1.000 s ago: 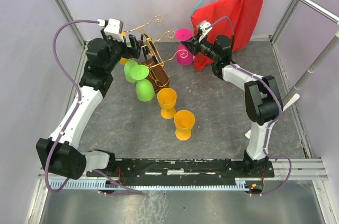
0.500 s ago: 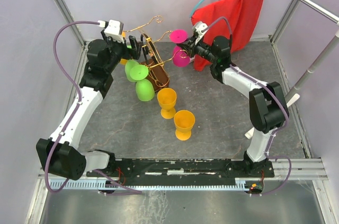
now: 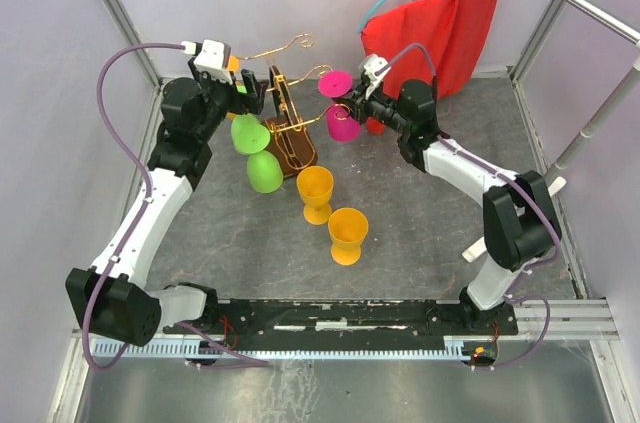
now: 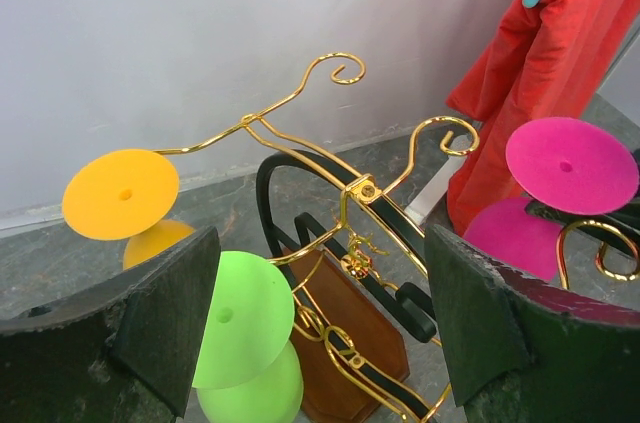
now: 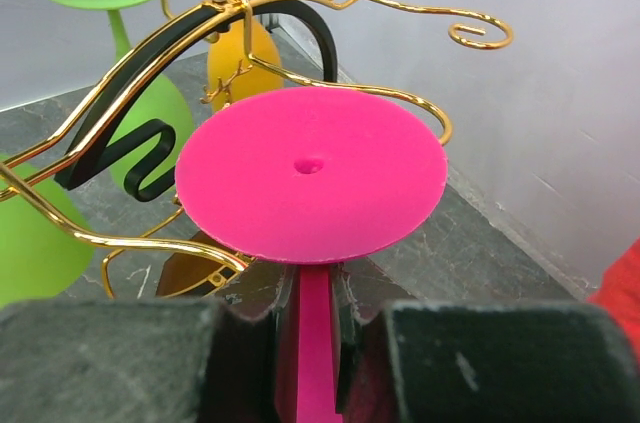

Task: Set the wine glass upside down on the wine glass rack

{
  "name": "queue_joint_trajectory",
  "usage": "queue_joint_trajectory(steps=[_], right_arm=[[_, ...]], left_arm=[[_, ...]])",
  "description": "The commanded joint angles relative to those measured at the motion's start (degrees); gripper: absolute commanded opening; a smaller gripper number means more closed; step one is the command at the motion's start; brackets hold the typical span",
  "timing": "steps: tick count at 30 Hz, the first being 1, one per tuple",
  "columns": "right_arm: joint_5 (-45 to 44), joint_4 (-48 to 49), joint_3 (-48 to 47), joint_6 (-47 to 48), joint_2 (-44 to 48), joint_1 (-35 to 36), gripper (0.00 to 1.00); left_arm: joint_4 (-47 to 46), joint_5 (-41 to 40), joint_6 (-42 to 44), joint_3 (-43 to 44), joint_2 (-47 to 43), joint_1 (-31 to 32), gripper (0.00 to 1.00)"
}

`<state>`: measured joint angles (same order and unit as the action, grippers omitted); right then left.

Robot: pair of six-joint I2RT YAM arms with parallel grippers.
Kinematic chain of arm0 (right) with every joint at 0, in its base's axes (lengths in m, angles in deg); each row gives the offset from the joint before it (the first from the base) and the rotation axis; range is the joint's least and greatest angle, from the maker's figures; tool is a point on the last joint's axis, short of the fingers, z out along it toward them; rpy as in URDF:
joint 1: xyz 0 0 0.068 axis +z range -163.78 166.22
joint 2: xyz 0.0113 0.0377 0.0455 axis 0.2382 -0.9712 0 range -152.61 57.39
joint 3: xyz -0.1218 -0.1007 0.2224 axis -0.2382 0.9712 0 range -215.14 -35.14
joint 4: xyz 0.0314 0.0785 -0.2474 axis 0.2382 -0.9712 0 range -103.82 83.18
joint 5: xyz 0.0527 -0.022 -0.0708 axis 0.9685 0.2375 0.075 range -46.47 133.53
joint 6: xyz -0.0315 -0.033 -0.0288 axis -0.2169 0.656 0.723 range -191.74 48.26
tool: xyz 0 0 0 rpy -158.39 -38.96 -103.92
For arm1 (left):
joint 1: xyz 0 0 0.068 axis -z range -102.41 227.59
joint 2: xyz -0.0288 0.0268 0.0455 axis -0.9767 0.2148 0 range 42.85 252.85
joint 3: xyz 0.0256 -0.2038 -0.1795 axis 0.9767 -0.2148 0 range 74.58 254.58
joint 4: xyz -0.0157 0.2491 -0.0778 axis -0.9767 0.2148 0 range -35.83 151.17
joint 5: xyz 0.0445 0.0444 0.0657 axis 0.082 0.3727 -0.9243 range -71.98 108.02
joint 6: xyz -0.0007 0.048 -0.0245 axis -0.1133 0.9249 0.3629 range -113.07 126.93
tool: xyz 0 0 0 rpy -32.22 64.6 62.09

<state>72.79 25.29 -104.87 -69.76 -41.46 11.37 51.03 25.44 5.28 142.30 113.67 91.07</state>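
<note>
The pink wine glass point(image 3: 337, 84) is upside down, foot up. My right gripper point(image 3: 354, 103) is shut on its stem point(image 5: 315, 343) just below the foot point(image 5: 310, 173). It holds the glass at the right side of the gold wire rack point(image 3: 288, 115), with a curled arm point(image 5: 150, 243) running just under the foot's left edge. I cannot tell whether they touch. The left wrist view shows the glass point(image 4: 570, 163) too. My left gripper point(image 3: 256, 93) is open at the rack's left side; its fingers point(image 4: 165, 313) frame the rack point(image 4: 360, 193) without touching it.
Two green glasses point(image 3: 248, 131) point(image 3: 264, 171) and an orange one point(image 4: 120, 193) hang upside down on the rack. Two more orange glasses point(image 3: 315, 191) point(image 3: 348, 233) stand on the table in front. A red cloth point(image 3: 440, 23) hangs at the back right.
My right gripper has carried the pink glass a little toward me, beside the rack's right arm. The rack and its green glasses have shifted slightly left.
</note>
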Motion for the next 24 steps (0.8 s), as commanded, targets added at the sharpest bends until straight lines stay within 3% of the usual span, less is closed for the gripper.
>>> queue_joint_trajectory(steps=[1,14,24], right_arm=[[-1.8,0.6,2.1,1.4,5.4,2.2,0.01],[-6.0,0.4,5.1,0.2,8.7,10.3,0.01],[-11.1,-3.0,6.4,3.1,10.8,10.5,0.01]], left_arm=[[-2.5,-0.2,1.1,-0.3,-1.4,-0.4,0.89],[-3.4,0.8,0.6,0.4,-0.1,-0.4,0.89],[-3.6,1.1,0.6,0.4,0.4,-0.3,0.89]])
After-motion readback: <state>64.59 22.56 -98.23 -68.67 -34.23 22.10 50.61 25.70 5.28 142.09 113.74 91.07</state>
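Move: The right hand holds the pink wine glass upside down by its stem, with the rack's front right hook practically beside it, about 1 cm to the left and 1 cm up. From this hand the rack's top bar is some 12 cm left and 1 cm ahead, the middle right hook 8 cm ahead and 4 cm left, the front green glass roughly 19 cm left and 11 cm back. From the left hand the front right hook lies about 17 cm right, 2 cm back and 8 cm below. Still gripping the pink glass, the right hand swings about 7 cm back and 5 cm left beside the hook. ##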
